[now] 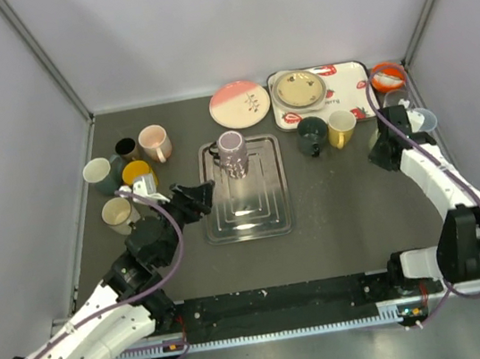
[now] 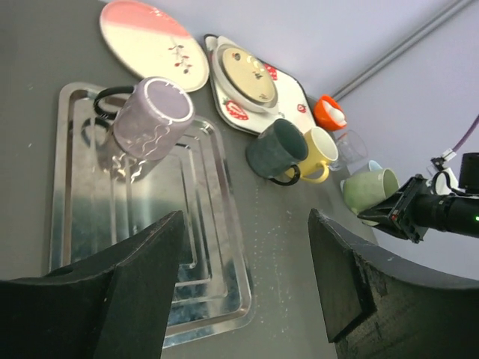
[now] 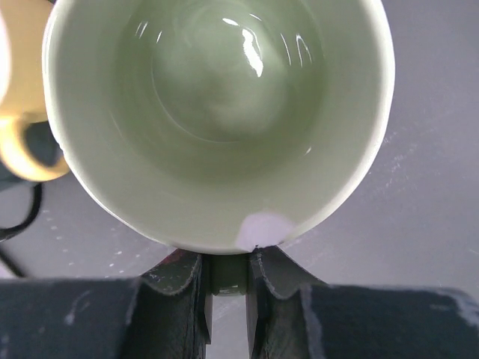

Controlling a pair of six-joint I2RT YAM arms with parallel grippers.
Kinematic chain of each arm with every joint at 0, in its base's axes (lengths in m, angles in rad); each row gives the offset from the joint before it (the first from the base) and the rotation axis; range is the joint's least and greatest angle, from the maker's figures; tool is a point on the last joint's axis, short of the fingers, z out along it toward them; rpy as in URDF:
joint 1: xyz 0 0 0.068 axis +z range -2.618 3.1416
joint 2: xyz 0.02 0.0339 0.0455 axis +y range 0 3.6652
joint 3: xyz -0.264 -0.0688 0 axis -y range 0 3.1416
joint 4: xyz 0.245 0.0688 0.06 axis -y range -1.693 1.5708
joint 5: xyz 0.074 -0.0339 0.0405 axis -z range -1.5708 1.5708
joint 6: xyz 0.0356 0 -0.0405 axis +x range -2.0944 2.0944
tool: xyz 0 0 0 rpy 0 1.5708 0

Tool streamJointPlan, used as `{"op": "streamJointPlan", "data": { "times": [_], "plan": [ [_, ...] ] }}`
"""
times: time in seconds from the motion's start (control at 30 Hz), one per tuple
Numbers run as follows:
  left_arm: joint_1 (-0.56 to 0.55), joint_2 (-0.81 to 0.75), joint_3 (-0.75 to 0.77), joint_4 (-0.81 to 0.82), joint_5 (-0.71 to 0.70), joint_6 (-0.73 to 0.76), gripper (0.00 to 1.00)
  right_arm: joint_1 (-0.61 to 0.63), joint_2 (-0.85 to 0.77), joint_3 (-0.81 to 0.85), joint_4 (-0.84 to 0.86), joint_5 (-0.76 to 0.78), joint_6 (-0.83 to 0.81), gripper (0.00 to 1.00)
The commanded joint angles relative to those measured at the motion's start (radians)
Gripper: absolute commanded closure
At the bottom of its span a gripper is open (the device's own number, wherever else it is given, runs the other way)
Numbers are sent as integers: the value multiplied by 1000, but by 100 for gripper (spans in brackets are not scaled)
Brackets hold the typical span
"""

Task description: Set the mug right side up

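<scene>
A lilac mug (image 1: 232,153) stands upside down, base up, at the far end of the steel tray (image 1: 268,216); it also shows in the left wrist view (image 2: 150,120). My left gripper (image 1: 199,196) is open and empty at the tray's left edge, short of the mug; its fingers (image 2: 142,262) frame the tray's near corner. My right gripper (image 1: 384,151) is shut on the handle of a pale green mug (image 3: 217,112), whose mouth faces the wrist camera. That mug shows tilted in the left wrist view (image 2: 370,188).
Several mugs (image 1: 133,159) cluster at the left. A pink plate (image 1: 239,104), a strawberry tray (image 1: 347,82) with a plate, an orange dish (image 1: 387,76), a dark mug (image 1: 311,135), a yellow mug (image 1: 341,127), a glass and a blue cup (image 1: 424,120) stand at the back right.
</scene>
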Motion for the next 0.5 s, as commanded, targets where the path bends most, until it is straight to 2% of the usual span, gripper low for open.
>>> {"op": "streamJointPlan", "data": {
  "times": [0.0, 0.2, 0.47],
  "plan": [
    [2, -69, -57, 5, -63, -50, 28, -12, 111, 127, 78, -22, -18, 100],
    [2, -159, -125, 58, -24, 17, 29, -12, 235, 186, 101, -24, -72, 100],
    [2, -137, -143, 48, -37, 33, 30, -12, 379, 253, 108, -16, -153, 100]
  ]
}}
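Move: The right hand holds the green mug by its handle; the free spot it is taken to lies on the table about 12 cm ahead, nearly in line and some 11 cm below. From that hand, the yellow mug stands 12 cm ahead and 10 cm left, the drinking glass 18 cm ahead and 9 cm right, the pale blue mug 11 cm ahead and 15 cm right. From the left hand, the spot lies roughly 20 cm ahead, 53 cm right and 26 cm lower. Keep the right gripper shut on the green mug's handle and lower the mug about 4 cm, tipping the fingers some 10 degrees further down, then carry it forward about 5 cm towards the gap right of the yellow mug. Meanwhile ease the empty, open left gripper about 3 cm down and a little left. ##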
